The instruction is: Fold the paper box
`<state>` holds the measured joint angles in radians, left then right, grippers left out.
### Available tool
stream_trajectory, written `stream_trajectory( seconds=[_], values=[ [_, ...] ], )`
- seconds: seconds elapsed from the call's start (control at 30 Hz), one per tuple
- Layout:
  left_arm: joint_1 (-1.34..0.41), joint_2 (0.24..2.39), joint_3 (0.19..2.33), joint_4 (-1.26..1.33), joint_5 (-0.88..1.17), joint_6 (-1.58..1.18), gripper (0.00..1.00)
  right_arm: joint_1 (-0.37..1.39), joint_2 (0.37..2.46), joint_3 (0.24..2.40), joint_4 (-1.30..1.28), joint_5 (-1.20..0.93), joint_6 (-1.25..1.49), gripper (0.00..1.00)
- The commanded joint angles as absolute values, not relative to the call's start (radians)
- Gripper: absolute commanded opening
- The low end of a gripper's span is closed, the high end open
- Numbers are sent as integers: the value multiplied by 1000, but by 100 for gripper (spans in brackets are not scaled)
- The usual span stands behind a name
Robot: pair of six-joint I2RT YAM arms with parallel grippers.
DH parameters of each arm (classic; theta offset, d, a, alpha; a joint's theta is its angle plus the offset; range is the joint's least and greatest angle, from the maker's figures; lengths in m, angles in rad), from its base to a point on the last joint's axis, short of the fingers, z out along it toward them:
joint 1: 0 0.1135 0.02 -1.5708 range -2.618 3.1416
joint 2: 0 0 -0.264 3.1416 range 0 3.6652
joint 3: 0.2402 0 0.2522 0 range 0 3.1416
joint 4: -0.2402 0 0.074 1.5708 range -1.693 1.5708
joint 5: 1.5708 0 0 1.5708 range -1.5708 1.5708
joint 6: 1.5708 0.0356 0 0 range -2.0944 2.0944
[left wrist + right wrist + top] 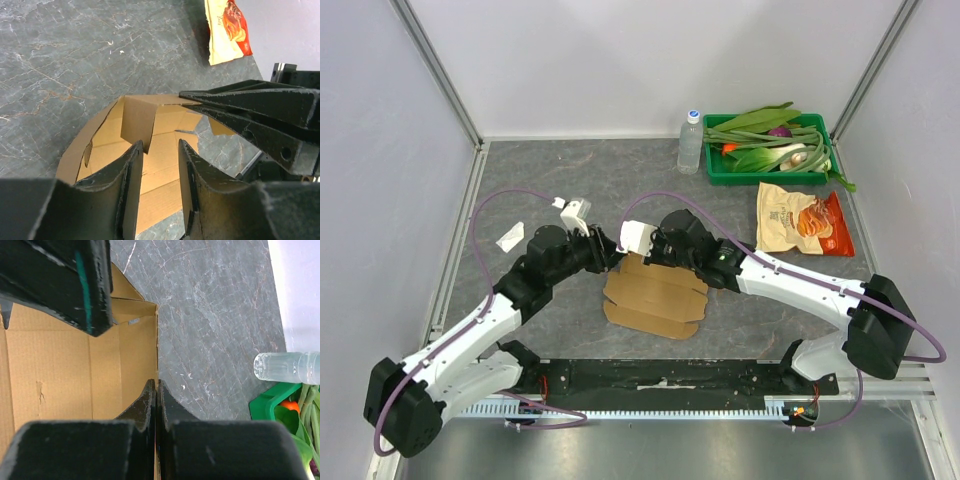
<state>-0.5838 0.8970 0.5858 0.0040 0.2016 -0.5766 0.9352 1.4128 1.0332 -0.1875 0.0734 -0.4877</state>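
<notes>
The paper box point(655, 295) lies as a brown cardboard sheet in the middle of the table, its far edge lifted. My right gripper point(156, 389) is shut on a raised side wall of the paper box point(65, 370), with the wall's thin edge running between its fingers. My left gripper point(159, 150) hovers over the sheet's inside point(160, 165) with its jaws apart. An upright flap point(137, 122) stands just at the tip of its left finger point(131, 175). In the top view both grippers, left point(612, 256) and right point(642, 252), meet at the box's far edge.
An orange-tan snack bag point(802, 220) lies at the right. Behind it stand a water bottle point(690, 142) and a green tray point(760, 178) of vegetables. A small white paper scrap point(510, 236) lies at the left. Walls close in the table on three sides.
</notes>
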Motion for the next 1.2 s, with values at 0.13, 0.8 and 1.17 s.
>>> stream_trajectory(
  seconds=[0.13,0.8,1.17],
  values=[
    [-611,948,673,11,34,-463,34,940,1394,1028,-141,72,-503,0],
    [-655,1046,658,35,-46,-436,10,940,1427,1051,-129,80,-408,3],
    [-719,985,511,189,-170,-426,3,930,1367,1192,-374,241,86,48]
  ],
)
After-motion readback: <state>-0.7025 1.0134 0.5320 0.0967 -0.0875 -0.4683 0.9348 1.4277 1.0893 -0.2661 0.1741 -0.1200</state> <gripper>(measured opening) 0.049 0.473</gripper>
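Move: The paper box's left corner tab, at the end of its raised far wall, lies about 3 cm ahead of the half-open left hand, 1 cm to its right and 2 cm lower. The stretch of wall pinched by the shut right fingers is some 2 cm ahead, 6 cm right and 2 cm below the left hand; the box's middle panel is roughly 6 cm back, 8 cm right and 13 cm down. From the right hand the tab is about 5 cm left, 1 cm ahead, at its height. The corner tab is folded in against the wall's end as the left hand eases forward over it some 2.5 cm, then sinks about 5 cm, closing from half open until its fingertips pinch the corner. The right hand keeps its hold on the wall almost motionless, then near the end opens about halfway around the edge and turns roughly 15 degrees clockwise. ##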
